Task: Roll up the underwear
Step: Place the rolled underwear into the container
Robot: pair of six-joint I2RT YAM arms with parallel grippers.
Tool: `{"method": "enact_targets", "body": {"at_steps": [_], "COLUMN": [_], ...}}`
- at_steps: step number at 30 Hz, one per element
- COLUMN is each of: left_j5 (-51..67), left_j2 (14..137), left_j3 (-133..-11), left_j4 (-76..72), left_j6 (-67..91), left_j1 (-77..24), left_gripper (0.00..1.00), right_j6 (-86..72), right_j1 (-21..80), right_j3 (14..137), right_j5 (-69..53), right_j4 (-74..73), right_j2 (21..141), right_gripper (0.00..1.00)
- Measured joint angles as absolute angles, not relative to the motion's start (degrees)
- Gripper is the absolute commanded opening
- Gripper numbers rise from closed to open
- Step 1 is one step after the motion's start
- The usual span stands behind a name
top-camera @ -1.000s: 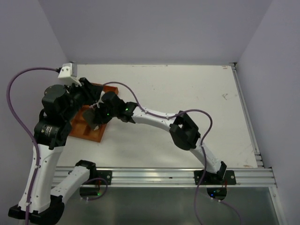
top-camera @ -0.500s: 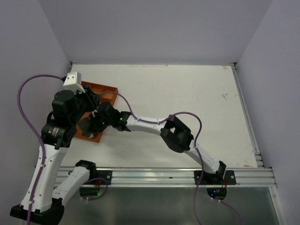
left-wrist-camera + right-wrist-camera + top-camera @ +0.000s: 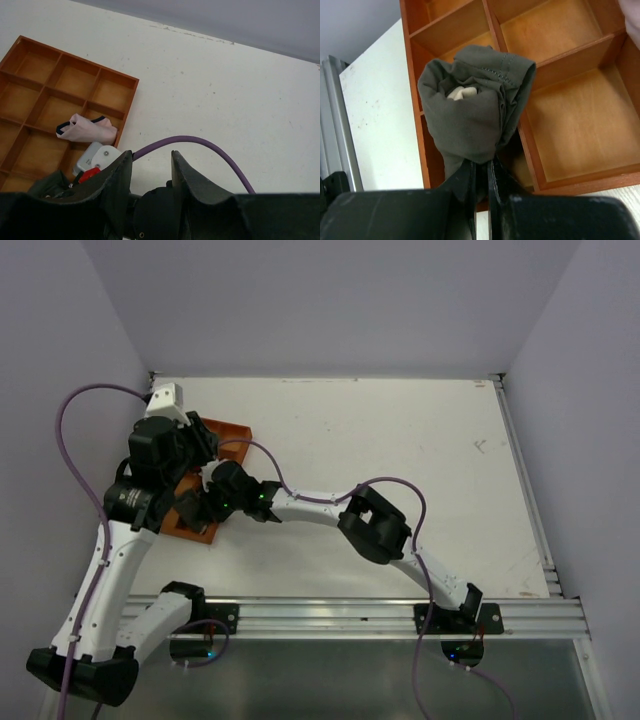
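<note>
The underwear [image 3: 470, 112] is a dark grey rolled bundle with a bit of tan showing at its core. My right gripper [image 3: 481, 167] is shut on its lower end. It holds the roll upright over a compartment at the edge of the orange divided tray [image 3: 570, 55]. In the top view the right gripper [image 3: 196, 506] is at the tray's near-right part. My left gripper [image 3: 151, 167] hangs above the right wrist, open with nothing held between its fingers [image 3: 120, 172].
A small pale pink cloth [image 3: 87, 129] lies in a compartment of the tray [image 3: 30, 65]. A purple cable [image 3: 200, 142] arcs over the white table [image 3: 400, 460]. The tray [image 3: 235, 430] sits at the far left, by the left wall.
The left arm has come down a little, over the tray. The right gripper has lowered the underwear toward the tray's near-right compartments.
</note>
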State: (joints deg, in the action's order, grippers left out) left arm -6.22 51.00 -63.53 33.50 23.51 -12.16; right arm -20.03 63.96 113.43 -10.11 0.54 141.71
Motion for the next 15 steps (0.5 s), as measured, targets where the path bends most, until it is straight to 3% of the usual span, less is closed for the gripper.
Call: {"method": "enact_targets", "body": {"at_steps": [7,10,11,15], "left_j5": [-4.08,-3.14,-3.05,-2.87], "left_j2": [58.22,59.24,59.24,59.29], "left_j3": [-67.55,-68.31,-68.31,-68.31], "left_j4": [31.22,29.89,29.69,29.30], "left_j6": [26.33,26.98,27.09,27.46], "left_j1": [-11.64,-11.60,-11.60,-11.29], "left_gripper": [0.39,0.40,0.40,0.41], "right_j6": [-17.12,-16.43,-16.25,-15.40], "right_j1": [63.92,63.92,63.92,63.92], "right_j3": [113.32,113.34,113.32,113.32], "right_j5": [-10.11,-10.26,-10.37,-11.38], "right_j4": [0.89,0.93,1.02,1.63], "right_j2": [141.71,141.71,141.71,141.64], "right_gripper": [0.09,0.26,0.37,0.45]}}
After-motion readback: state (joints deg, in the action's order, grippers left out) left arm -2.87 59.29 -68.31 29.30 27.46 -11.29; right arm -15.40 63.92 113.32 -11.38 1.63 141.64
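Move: The right fingers are shut on the right-hand end of the rolled underwear, whose middle lies about 4 cm left of them at nearly their height. The container's near-right compartment, meant to take it, is centred some 3 cm left, 1 cm back and 4 cm down. The empty compartment beyond sits roughly 8 cm forward and 1 cm left; the pink roll is about 12 cm forward. From the idle left hand, the rolled underwear lies some 6 cm back, 6 cm left and 25 cm below. The right fingers let go of the rolled underwear, opening from nearly shut to a bit under half wide at its lower end, down at the near-right compartment, while that hand stays in place and its wrist tips only some 5 degrees. Meanwhile the empty left hand, still part open, travels about 4 cm forward, drifting a little right, high above the container and away from the roll. ##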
